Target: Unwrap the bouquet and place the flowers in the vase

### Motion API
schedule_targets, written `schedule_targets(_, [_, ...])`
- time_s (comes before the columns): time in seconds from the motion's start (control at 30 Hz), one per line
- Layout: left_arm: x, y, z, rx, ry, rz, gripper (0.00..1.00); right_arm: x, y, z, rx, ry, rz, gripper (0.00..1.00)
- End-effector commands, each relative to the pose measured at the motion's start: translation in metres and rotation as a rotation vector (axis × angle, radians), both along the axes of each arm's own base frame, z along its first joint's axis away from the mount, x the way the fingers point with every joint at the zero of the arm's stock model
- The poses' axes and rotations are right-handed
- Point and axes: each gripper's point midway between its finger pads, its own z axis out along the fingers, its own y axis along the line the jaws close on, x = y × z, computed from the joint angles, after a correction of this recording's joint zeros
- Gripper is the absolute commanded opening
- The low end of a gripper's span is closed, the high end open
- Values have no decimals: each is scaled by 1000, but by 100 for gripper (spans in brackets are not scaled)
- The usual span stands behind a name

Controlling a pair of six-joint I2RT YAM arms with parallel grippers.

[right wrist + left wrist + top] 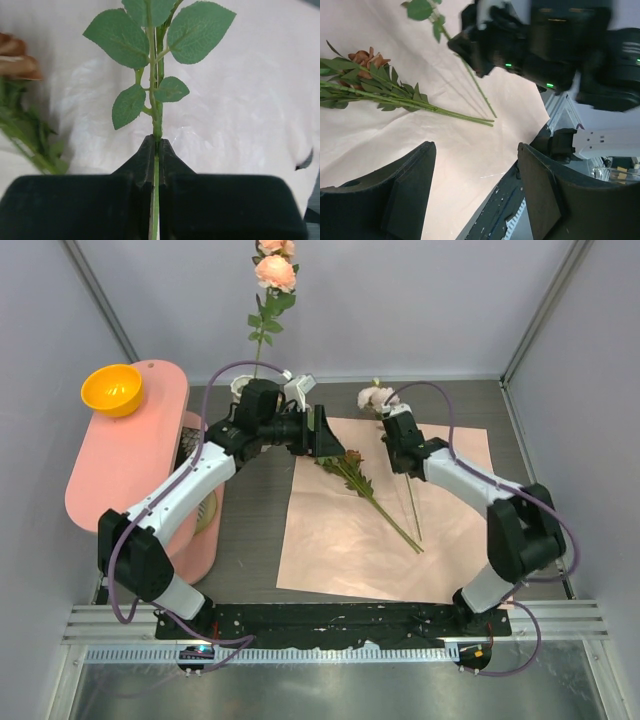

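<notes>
The salmon-pink paper [440, 530] lies unfolded flat on the table. On it lie flowers [375, 498] with a brownish bloom [352, 457], also shown in the left wrist view [367, 59]. My right gripper [398, 448] is shut on the green stem [156, 127] of a pale pink rose [373, 396], just below its leaves [129, 104]. My left gripper [335, 445] hangs open over the paper's left edge with nothing between its fingers [415, 190]. The white vase [241, 387] stands behind the left arm, mostly hidden, with one peach rose [275, 270] upright in it.
An orange bowl [112, 388] sits on a pink oval stand [130, 460] at the left. Grey walls with metal posts close in the back and sides. The black base rail [340, 620] runs along the near edge.
</notes>
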Motion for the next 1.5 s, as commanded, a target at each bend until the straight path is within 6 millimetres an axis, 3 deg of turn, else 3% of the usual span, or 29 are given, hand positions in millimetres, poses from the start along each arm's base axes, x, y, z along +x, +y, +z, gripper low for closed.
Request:
schedule_targets(0.0, [1,4,18,1,-73,2,71,6,19,126,166,-370,18,1])
schedule_targets(0.03, [-1,5,24,-4,-93,3,72,-1,24,145,239,-410,32,1])
schedule_targets(0.1, [-2,6,29,-17,-132,0,72,-9,39,165,343,-447,92,1])
schedule_targets(0.13, [-5,5,33,-36,-145,-17,72,-24,57,174,446,-447,184,1])
schedule_targets(0.17, [-8,3,50,-90,-189,-26,70,-27,70,188,534,-488,232,1])
schedule_targets(0.2, [-13,0,49,-117,-183,-52,66,-37,87,195,628,-495,303,1])
schedule_targets(0.23, [-22,-3,57,-160,-187,-98,53,-57,104,177,722,-436,394,1])
schedule_targets(0.27, [-26,-5,66,-202,-222,-119,49,-65,117,214,870,-542,453,1])
schedule_targets(0.3, [-30,-7,70,-230,-219,-128,48,-73,124,219,940,-554,486,1])
schedule_targets(0.33, [-33,-8,73,-246,-231,-137,49,-81,128,207,992,-535,497,1])
schedule_targets(0.37, [-35,-9,76,-258,-250,-144,51,-89,136,226,1077,-583,558,1])
schedule_targets(0.47, [-40,-11,72,-250,-262,-150,66,-103,149,234,1202,-553,617,1])
schedule_targets(0.57, [-35,-10,72,-236,-275,-125,68,-111,157,239,1225,-542,660,1])
schedule_targets(0.67, [-32,-9,67,-211,-262,-110,56,-116,154,245,1227,-566,663,1])
schedule_targets(0.8, [-32,-9,67,-211,-257,-109,52,-125,157,247,1234,-575,693,1])
schedule_targets(0.87, [-33,-9,69,-218,-265,-114,53,-126,161,248,1235,-565,710,1])
schedule_targets(1.0, [-33,-9,71,-220,-270,-116,67,-133,171,252,1240,-534,771,1])
schedule_targets(1.07, [-35,-8,73,-221,-283,-118,67,-135,173,250,1230,-532,783,1])
schedule_targets(1.3, [-35,-6,75,-225,-285,-117,34,-139,176,238,1213,-509,789,1])
schedule_targets(1.47, [-40,-7,80,-243,-296,-150,24,-138,175,235,1177,-501,783,1])
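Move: The stem of the pale pink flower, where the right fingers already pinch it, is about 8 cm ahead, 18 cm right and 19 cm below the left hand. The brown rose on the paper lies some 10 cm ahead, 6 cm right and 25 cm below that hand; the vase about 12 cm ahead, 20 cm left and 14 cm below. From the right hand, the left gripper is 8 cm back, 18 cm left and 19 cm up; the brown rose is 12 cm left, 2 cm ahead, 6 cm down. The left fingers close from wide open round the stem and leaves just above the right fingers, which keep their pinch throughout. To get there the right hand climbs quickly about 20 cm, swings left and back towards the left gripper, and rolls its left side up by some 70 degrees, turning counter-clockwise too. The left hand rises about 5 cm, backs slightly, and waits, its fingers narrowing and widening before they close. ##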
